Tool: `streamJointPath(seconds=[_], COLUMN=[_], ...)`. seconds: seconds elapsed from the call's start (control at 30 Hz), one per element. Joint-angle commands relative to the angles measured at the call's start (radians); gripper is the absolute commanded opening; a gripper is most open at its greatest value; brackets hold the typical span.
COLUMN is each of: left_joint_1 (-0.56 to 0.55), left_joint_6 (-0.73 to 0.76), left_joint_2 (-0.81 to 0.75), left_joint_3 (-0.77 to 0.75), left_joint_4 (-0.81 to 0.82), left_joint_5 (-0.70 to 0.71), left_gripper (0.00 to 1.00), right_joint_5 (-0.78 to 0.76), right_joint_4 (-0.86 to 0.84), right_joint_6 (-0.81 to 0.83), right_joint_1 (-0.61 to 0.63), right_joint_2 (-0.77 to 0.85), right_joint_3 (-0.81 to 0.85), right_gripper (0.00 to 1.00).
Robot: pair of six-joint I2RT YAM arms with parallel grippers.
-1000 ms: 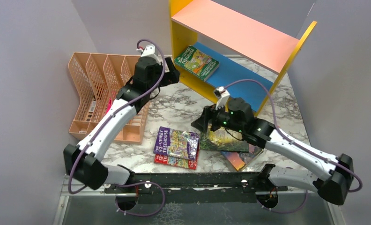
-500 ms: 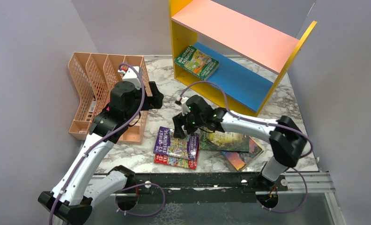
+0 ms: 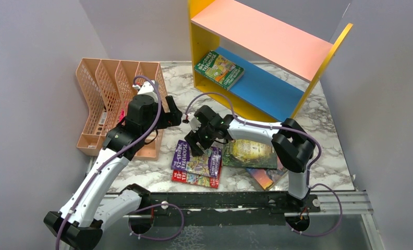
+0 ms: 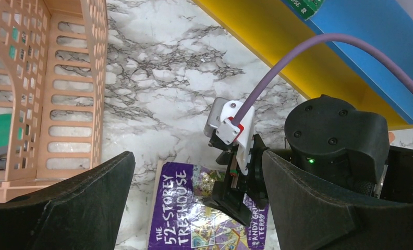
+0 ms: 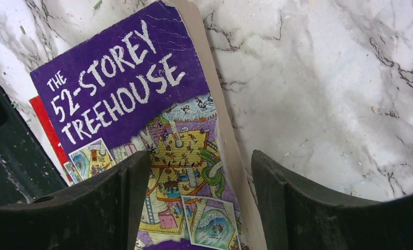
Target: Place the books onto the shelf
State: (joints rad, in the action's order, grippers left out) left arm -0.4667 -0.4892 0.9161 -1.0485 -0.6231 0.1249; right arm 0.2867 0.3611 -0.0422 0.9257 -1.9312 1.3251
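A purple "52-Storey Treehouse" book [image 3: 198,159] [image 5: 126,99] [image 4: 194,224] lies on top of a red book [image 3: 189,178] at the table's near middle. My right gripper [image 3: 195,144] [image 5: 202,203] is open and low over the purple book's far edge. One finger is over the cover, the other over the marble beside the page edge. A dark green-gold book [image 3: 251,152] and a colourful book [image 3: 266,178] lie to the right. The green Treehouse book [image 3: 219,68] rests on the shelf's [image 3: 196,36] blue lower board. My left gripper [image 3: 176,115] [image 4: 196,161] hangs open and empty above the marble, just behind the right gripper.
A peach mesh file rack [image 3: 113,101] [image 4: 48,78] stands at the left, close beside my left arm. The shelf's yellow base edge [image 4: 277,47] runs just beyond both grippers. Grey walls close in on both sides.
My left gripper drew back from the shelf toward the rack. My right gripper swung left from the dark green-gold book to the purple book's far edge.
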Motion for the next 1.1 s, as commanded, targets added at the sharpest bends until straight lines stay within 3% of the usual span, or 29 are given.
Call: streamJointPath(seconds=[0.0,0.1,0.2,0.33,0.47,0.87,1.07], left_joint_1=[0.002,0.002,0.002,0.002,0.002,0.002,0.002], left_joint_6=[-0.018,-0.024,-0.037,-0.075,-0.136,-0.400,-0.407], left_joint_2=[-0.014,-0.014,-0.012,-0.017,-0.037,-0.132,-0.169], left_joint_3=[-0.003,-0.003,0.002,0.023,0.071,0.285,0.328], left_joint_4=[0.005,0.004,0.005,0.000,-0.017,-0.035,-0.030], left_joint_5=[0.021,0.019,0.003,-0.047,-0.069,-0.093,-0.047], left_gripper=[0.92,0.92,0.92,0.92,0.92,0.92,0.93], right_joint_5=[-0.017,-0.016,0.108,0.171,0.187,0.009,-0.069], right_joint_4=[0.045,0.026,0.050,0.070,-0.019,-0.320,-0.398], right_joint_6=[0.053,0.045,0.028,-0.046,-0.122,-0.459,-0.569], right_joint_1=[0.004,0.003,0.002,0.002,0.002,0.001,-0.037], right_joint_2=[-0.033,-0.015,-0.016,0.004,0.063,0.276,0.360], right_joint_3=[0.002,-0.013,-0.002,0.002,-0.061,-0.198,-0.218], right_gripper=[0.77,0.78,0.68,0.20,0.01,0.01,0.01])
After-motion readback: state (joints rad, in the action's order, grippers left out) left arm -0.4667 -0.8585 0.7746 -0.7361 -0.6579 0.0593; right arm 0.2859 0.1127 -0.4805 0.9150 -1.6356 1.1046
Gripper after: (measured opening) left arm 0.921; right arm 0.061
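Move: The 52-Storey Treehouse book's middle lies about 5 cm back, 1 cm right and 3 cm below the right gripper, whose open fingers straddle its far long edge. The red book pokes out beneath, its middle some 10 cm back and straight below the hand, while the green-and-gold book is about 21 cm to the right and 2 cm back. From the left gripper, the 52-Storey book sits roughly 7 cm back, 9 cm right and 24 cm down. Shut the right fingers on the far long edge of the 52-Storey book while drawing back about 3 cm, then lift some 8 cm, easing forward late as the fingertips tilt up and the wrist swings clockwise. After a short hold, lower the open left gripper about 10 cm towards the book, drawing it back 5 cm and tipping it down. ##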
